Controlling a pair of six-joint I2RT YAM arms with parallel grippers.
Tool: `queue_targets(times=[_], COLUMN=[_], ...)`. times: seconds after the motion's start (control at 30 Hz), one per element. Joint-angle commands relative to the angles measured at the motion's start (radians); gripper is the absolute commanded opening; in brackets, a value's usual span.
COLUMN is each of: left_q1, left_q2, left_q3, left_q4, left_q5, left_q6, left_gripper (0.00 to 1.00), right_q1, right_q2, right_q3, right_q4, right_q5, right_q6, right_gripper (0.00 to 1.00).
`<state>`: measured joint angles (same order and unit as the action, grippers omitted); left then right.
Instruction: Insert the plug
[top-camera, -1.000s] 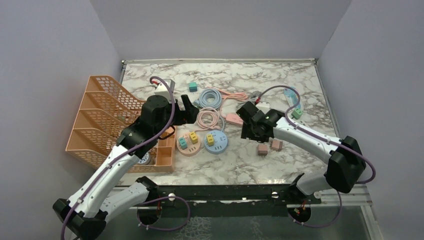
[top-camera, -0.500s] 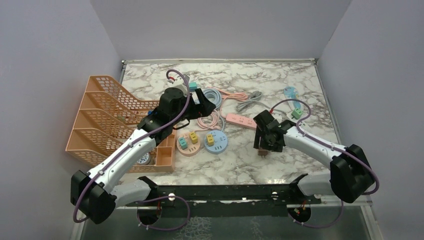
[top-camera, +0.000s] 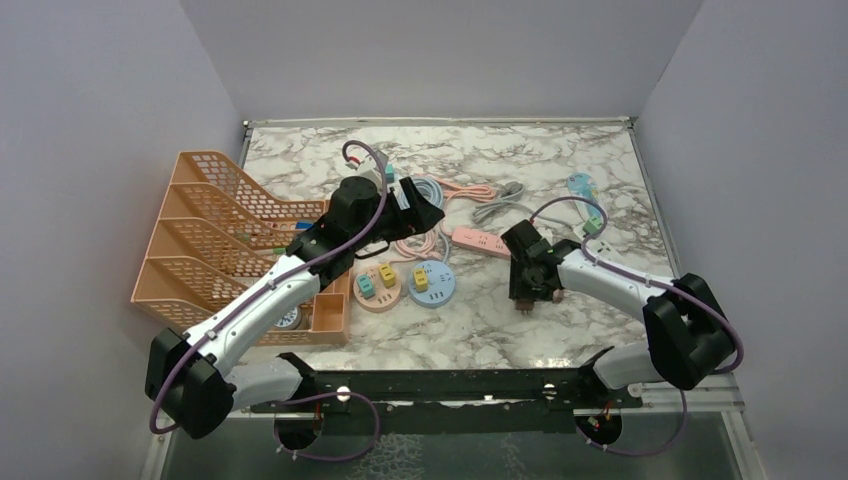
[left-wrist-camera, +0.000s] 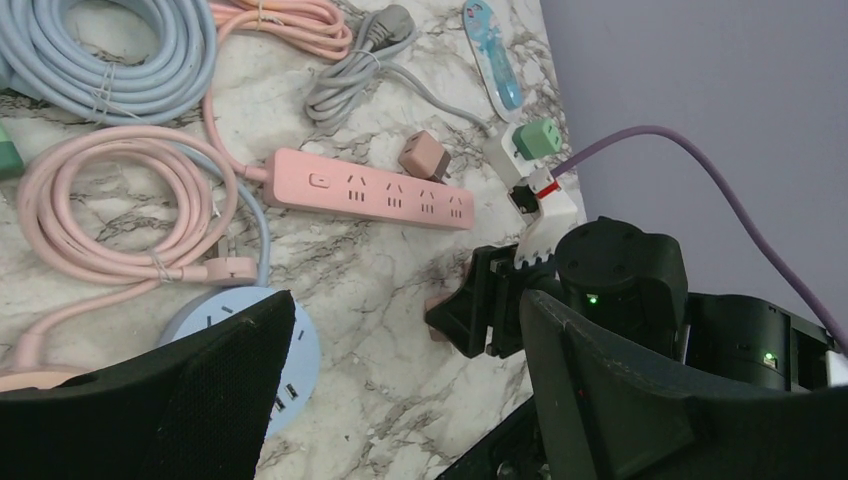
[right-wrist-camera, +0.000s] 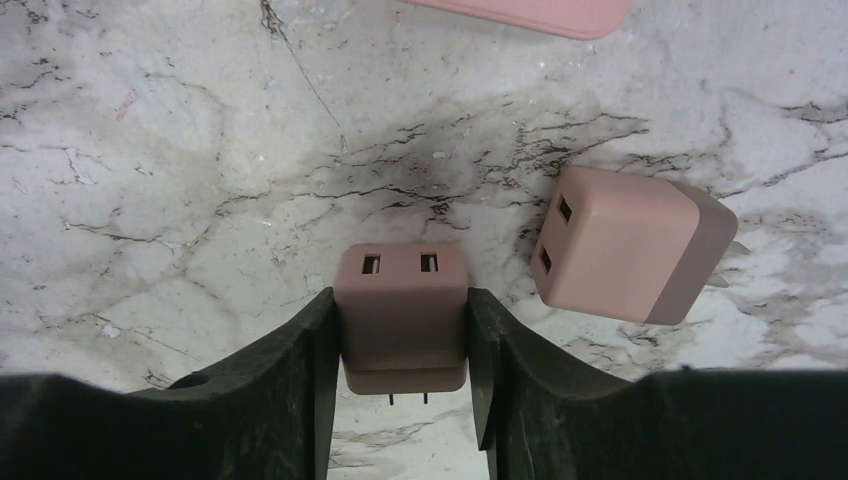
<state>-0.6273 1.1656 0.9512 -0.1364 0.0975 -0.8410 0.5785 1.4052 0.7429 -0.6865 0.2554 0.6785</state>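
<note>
A dusty-pink plug (right-wrist-camera: 402, 310) lies on the marble with its two prongs toward the camera. My right gripper (right-wrist-camera: 401, 300) is shut on it, both fingers pressed flat against its sides. From above, the right gripper (top-camera: 528, 288) sits low on the table, right of the blue round socket (top-camera: 432, 283). Just to its right lies a second pink plug (right-wrist-camera: 625, 245), loose. The pink power strip (top-camera: 480, 240) is behind it. My left gripper (top-camera: 420, 205) hangs open and empty over the coiled cables, its jaws wide apart in the left wrist view (left-wrist-camera: 400, 390).
A pink round socket (top-camera: 377, 288) holding small plugs sits beside the blue one. An orange file rack (top-camera: 215, 240) fills the left side. Coiled blue and pink cables (top-camera: 425, 195), a grey cord (left-wrist-camera: 350, 80) and a green adapter (left-wrist-camera: 540, 138) lie at the back.
My right gripper came down over the pink plug and closed on its sides. The left arm swung right over the cables, staying open.
</note>
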Motion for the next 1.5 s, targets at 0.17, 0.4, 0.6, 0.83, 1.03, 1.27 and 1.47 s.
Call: queue_targets(times=[0.17, 0.4, 0.6, 0.83, 1.03, 1.27, 1.47], left_q1=[-0.077, -0.252, -0.343, -0.387, -0.397, -0.397, -0.397], left_q2=[0.008, 0.002, 0.027, 0.100, 0.143, 0.164, 0.183], left_q3=[-0.046, -0.123, -0.219, -0.169, -0.137, -0.129, -0.105], left_q4=[0.069, 0.171, 0.361, 0.402, 0.412, 0.412, 0.415], left_q5=[0.024, -0.113, -0.213, -0.238, -0.263, -0.297, -0.292], left_q6=[0.036, 0.039, -0.001, -0.033, -0.048, -0.058, -0.035], left_gripper=[0.84, 0.85, 0.82, 0.81, 0.77, 0.54, 0.42], right_q1=[-0.014, -0.014, -0.014, -0.015, -0.014, -0.014, -0.014], right_q2=[-0.027, -0.229, -0.349, -0.414, -0.417, -0.414, -0.412], right_q3=[0.003, 0.043, 0.074, 0.061, 0.037, 0.045, 0.032], right_q4=[0.046, 0.049, 0.060, 0.140, 0.188, 0.220, 0.252], right_q5=[-0.054, -0.150, -0.163, -0.243, -0.326, -0.347, -0.374], right_q6=[0.223, 0.543, 0.795, 0.929, 0.968, 0.952, 0.926], right_gripper=[0.31, 0.31, 0.31, 0.31, 0.31, 0.31, 0.32])
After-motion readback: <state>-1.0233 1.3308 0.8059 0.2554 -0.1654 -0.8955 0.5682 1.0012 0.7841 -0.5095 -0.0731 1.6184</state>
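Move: The pink plug is already between the right fingertips. From the left hand it lies about 22 cm right, 7 cm back and 22 cm below. The open left gripper, to which the right hand takes the plug, is thus roughly 22 cm left, 7 cm ahead and 22 cm above the right hand. From the right hand, a second pink plug sits 6 cm right and 2 cm ahead, and the pink power strip 6 cm left and 12 cm ahead. Keep the right grip on the pink plug and lift it about 16 cm, carrying it left towards the left gripper while rolling the wrist until the fingers slant forward-left and the prongs face that gripper. Bring the left gripper some 10 cm right, back and down to meet it, turning slightly clockwise, then half close its fingers at the prong end. ##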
